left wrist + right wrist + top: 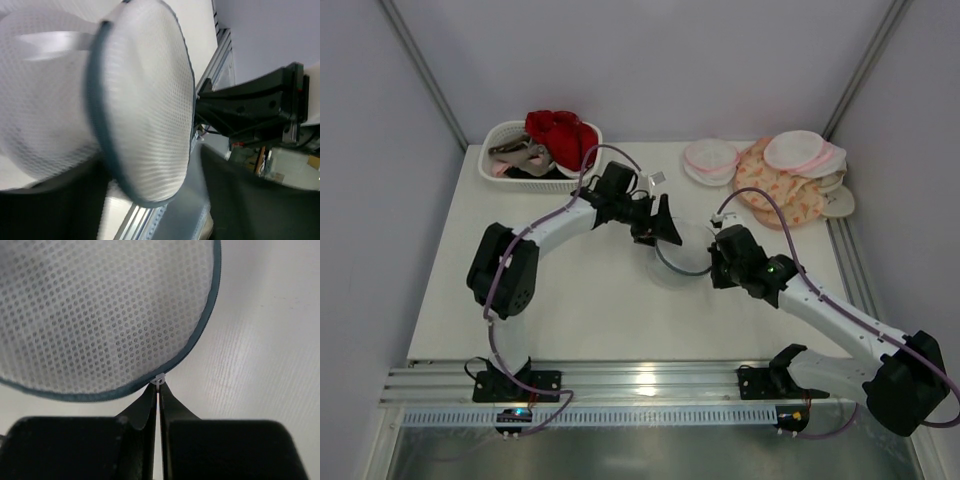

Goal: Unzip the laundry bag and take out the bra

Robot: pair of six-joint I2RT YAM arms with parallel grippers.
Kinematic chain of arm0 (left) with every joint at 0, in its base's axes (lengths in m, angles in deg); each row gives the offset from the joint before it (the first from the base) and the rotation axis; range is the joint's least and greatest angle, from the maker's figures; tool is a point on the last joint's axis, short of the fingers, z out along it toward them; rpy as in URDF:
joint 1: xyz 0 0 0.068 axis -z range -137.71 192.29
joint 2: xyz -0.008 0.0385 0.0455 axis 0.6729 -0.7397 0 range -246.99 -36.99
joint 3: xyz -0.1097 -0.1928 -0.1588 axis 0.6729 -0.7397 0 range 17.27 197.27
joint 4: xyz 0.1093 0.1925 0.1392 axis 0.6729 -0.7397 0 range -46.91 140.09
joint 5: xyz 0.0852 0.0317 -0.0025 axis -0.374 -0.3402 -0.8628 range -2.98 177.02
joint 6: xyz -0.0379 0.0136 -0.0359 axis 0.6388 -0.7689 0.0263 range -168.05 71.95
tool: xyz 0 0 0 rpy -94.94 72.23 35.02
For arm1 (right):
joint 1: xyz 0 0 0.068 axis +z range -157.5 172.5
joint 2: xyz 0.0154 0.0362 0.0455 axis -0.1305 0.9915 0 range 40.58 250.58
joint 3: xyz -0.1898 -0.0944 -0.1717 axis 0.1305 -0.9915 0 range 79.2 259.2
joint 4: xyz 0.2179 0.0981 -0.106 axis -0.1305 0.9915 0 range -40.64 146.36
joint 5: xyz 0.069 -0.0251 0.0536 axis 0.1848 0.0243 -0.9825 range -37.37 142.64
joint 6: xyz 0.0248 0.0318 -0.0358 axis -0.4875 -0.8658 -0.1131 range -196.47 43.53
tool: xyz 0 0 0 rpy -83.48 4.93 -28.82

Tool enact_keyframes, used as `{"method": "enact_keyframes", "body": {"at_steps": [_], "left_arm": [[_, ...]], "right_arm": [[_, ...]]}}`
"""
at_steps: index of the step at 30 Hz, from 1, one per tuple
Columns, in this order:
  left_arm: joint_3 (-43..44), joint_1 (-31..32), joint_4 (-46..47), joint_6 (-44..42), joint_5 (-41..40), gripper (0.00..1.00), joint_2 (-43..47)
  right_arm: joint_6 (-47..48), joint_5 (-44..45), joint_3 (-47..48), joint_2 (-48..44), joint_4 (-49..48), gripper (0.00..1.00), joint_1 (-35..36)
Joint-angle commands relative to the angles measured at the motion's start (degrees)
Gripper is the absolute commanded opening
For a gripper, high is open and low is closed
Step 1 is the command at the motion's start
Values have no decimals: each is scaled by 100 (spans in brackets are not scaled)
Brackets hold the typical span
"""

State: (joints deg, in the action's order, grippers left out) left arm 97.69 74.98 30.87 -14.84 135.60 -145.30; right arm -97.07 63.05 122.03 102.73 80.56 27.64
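The laundry bag (pixel 682 250), a round white mesh pouch with a dark grey zipper rim, is at the table's middle between my two grippers. My right gripper (pixel 717 262) is at its right edge. In the right wrist view that gripper (pixel 159 390) is shut on the small white zipper pull (pixel 159 380) at the bag's (pixel 100 315) rim. My left gripper (pixel 660 228) is at the bag's far left side. In the left wrist view its blurred dark fingers (pixel 260 200) stand apart, with the bag's (pixel 145 110) lower edge between them and a gap on the right. The bra is hidden.
At the back left, a white basket (pixel 500 170) holds a red garment (pixel 558 133) and a grey-pink one (pixel 516 153). Pink-rimmed round pouches (pixel 710 158) and peach patterned pouches (pixel 782 192) lie at the back right. An aluminium rail (pixel 640 385) runs along the near edge.
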Motion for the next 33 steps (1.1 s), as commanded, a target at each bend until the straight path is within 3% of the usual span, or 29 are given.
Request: {"method": "enact_keyframes", "body": {"at_steps": [1,2,6,10,15,19,29,33], "left_arm": [[597,-8,-161,44,-75,85,-111],[615,1,-74,123,-207,99,-76],[273,-43,51,589,-1559,99,494],[-919,-61,-72,1370,-2903,100,1557],[-2239,-52,-91,1898,-3197,99,3069],[-3241,88,618,2811,-2899,99,3737],[-3367,791,2052,3709,-3012,99,3133],[-3095,1002,2195,3780,-3056,99,2746]], "right_arm": [[135,-522,-29,-256,-483,4,20],[135,-549,-38,-326,-483,4,20],[118,-733,-99,-423,-501,4,11],[179,-1470,-143,-502,-615,4,28],[320,-3833,-459,-757,-1641,3,265],[346,-3898,-372,-399,-1811,4,476],[425,-3626,-152,34,-1767,4,828],[443,-3520,-187,-45,-1653,3,846]]}}
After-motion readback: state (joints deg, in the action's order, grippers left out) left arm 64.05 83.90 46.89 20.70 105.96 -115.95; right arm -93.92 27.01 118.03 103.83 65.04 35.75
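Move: The laundry bag's middle lies about 4 cm right of the left hand, 3 cm back and some 8 cm below. From the right hand, already shut on the small pale tab at the bag's zip band, that middle is roughly 7 cm left, 3 cm ahead and 4 cm lower. The pink-rimmed bag lies about 25 cm ahead of the right hand, level sideways; the orange-print bag is some 22 cm ahead and 18 cm right. Keeping its pinch on the tab, the right hand carries the zip band some 12 cm left and 8 cm back, slightly up, rolling and turning counter-clockwise as it goes. The left fingers spread wide; that hand nudges forward, then swings back about 10 cm, rising as it arcs well out left before sinking and returning partway right, turned some 30 degrees counter-clockwise, and stays open beside the zip band. ##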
